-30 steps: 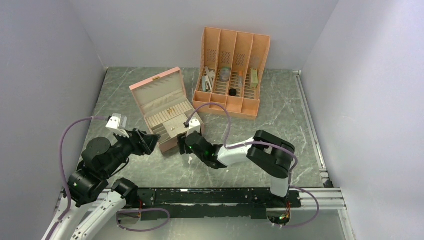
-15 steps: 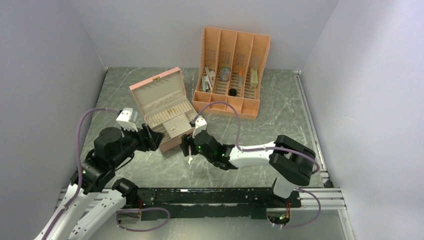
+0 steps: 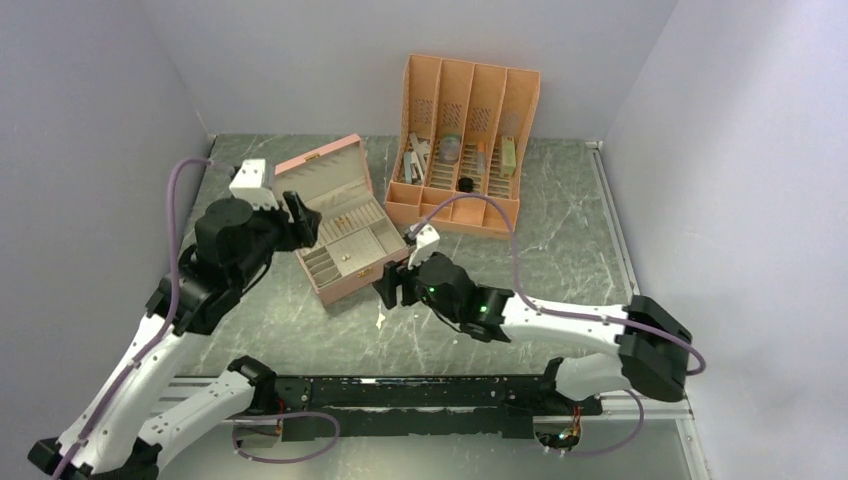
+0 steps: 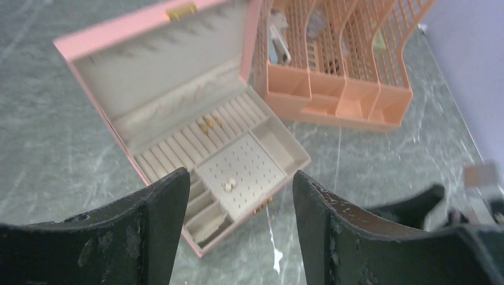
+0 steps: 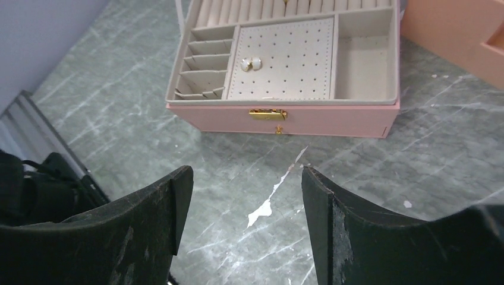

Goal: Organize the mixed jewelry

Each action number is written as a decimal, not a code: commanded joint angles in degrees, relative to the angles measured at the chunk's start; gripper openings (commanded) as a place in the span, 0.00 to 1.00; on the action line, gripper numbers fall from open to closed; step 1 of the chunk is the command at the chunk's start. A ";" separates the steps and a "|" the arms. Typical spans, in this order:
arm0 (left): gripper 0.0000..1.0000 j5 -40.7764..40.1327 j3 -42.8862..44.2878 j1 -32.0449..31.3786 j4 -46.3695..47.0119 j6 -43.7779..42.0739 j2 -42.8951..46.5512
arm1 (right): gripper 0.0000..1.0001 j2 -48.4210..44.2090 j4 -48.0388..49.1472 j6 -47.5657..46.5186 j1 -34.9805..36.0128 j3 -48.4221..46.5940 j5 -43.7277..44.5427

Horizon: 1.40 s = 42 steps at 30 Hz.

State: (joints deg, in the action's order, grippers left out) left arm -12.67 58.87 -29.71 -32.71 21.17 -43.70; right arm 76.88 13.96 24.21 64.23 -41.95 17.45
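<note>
An open pink jewelry box (image 3: 352, 283) lies left of centre. Tiny gold pieces of the mixed jewelry (image 4: 209, 123) sit in its ring rolls, and a pale pair of studs (image 5: 251, 63) rests on the perforated pad (image 4: 261, 163). My left gripper (image 3: 304, 216) hovers at the box's left side, open and empty; in the left wrist view, the left gripper (image 4: 241, 176) frames the pad from above. My right gripper (image 3: 390, 291) is just in front of the box's near right corner, open with nothing in it; in the right wrist view, the right gripper (image 5: 245, 173) is over bare table.
An orange slotted organizer (image 3: 470, 205) with grey and black oddments stands behind the box on the right. A white chip mark (image 5: 261, 208) shows on the marbled tabletop (image 3: 560, 250). Walls close in left, right and behind. A gold latch (image 5: 267, 113) faces the right gripper.
The left arm has lifted and swung back, from the box's near left corner to beside its lid. The right arm has stretched out, its gripper shifting slightly right.
</note>
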 commanded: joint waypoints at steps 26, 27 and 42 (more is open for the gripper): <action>0.05 5.67 44.92 22.04 0.20 -4.04 -51.68 | 0.70 -29.35 -12.36 1.18 -0.77 8.42 -7.78; 0.05 8.58 46.66 23.59 -2.18 -3.37 -54.30 | 0.70 -29.80 -12.35 1.19 -0.82 8.42 -8.06; 0.05 35.48 53.84 29.63 -16.60 -7.79 -77.82 | 0.70 -32.00 -13.02 2.09 -0.79 8.51 -9.47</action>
State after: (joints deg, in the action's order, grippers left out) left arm 12.62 112.86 0.19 -45.50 16.19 -123.07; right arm 45.45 1.69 26.15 63.70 -33.30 8.32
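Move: The jewellery box's raised lid has its middle about 22 cm ahead of the left hand, some 2 cm to its right and 16 cm lower. The box's open tray lies about 10 cm ahead and 7 cm to the right, some 23 cm down; the orange storage rack stands about 25 cm ahead and 33 cm to the right. From the right hand, the lid is about 26 cm ahead, 12 cm to the left and slightly lower. With its fingers closing from wide open to shut, the left hand rises about 10 cm as it reaches forward over the left half of the raised lid, drifting left, then plunges some 28 cm from that peak behind the lid, tipping its fingers down about 40 degrees and easing back a couple of centimetres at the end; contact with the lid's quilted back can't be made out. The right hand, still empty and open, withdraws from the box front, up, to the right and back by about 7 cm each way. ##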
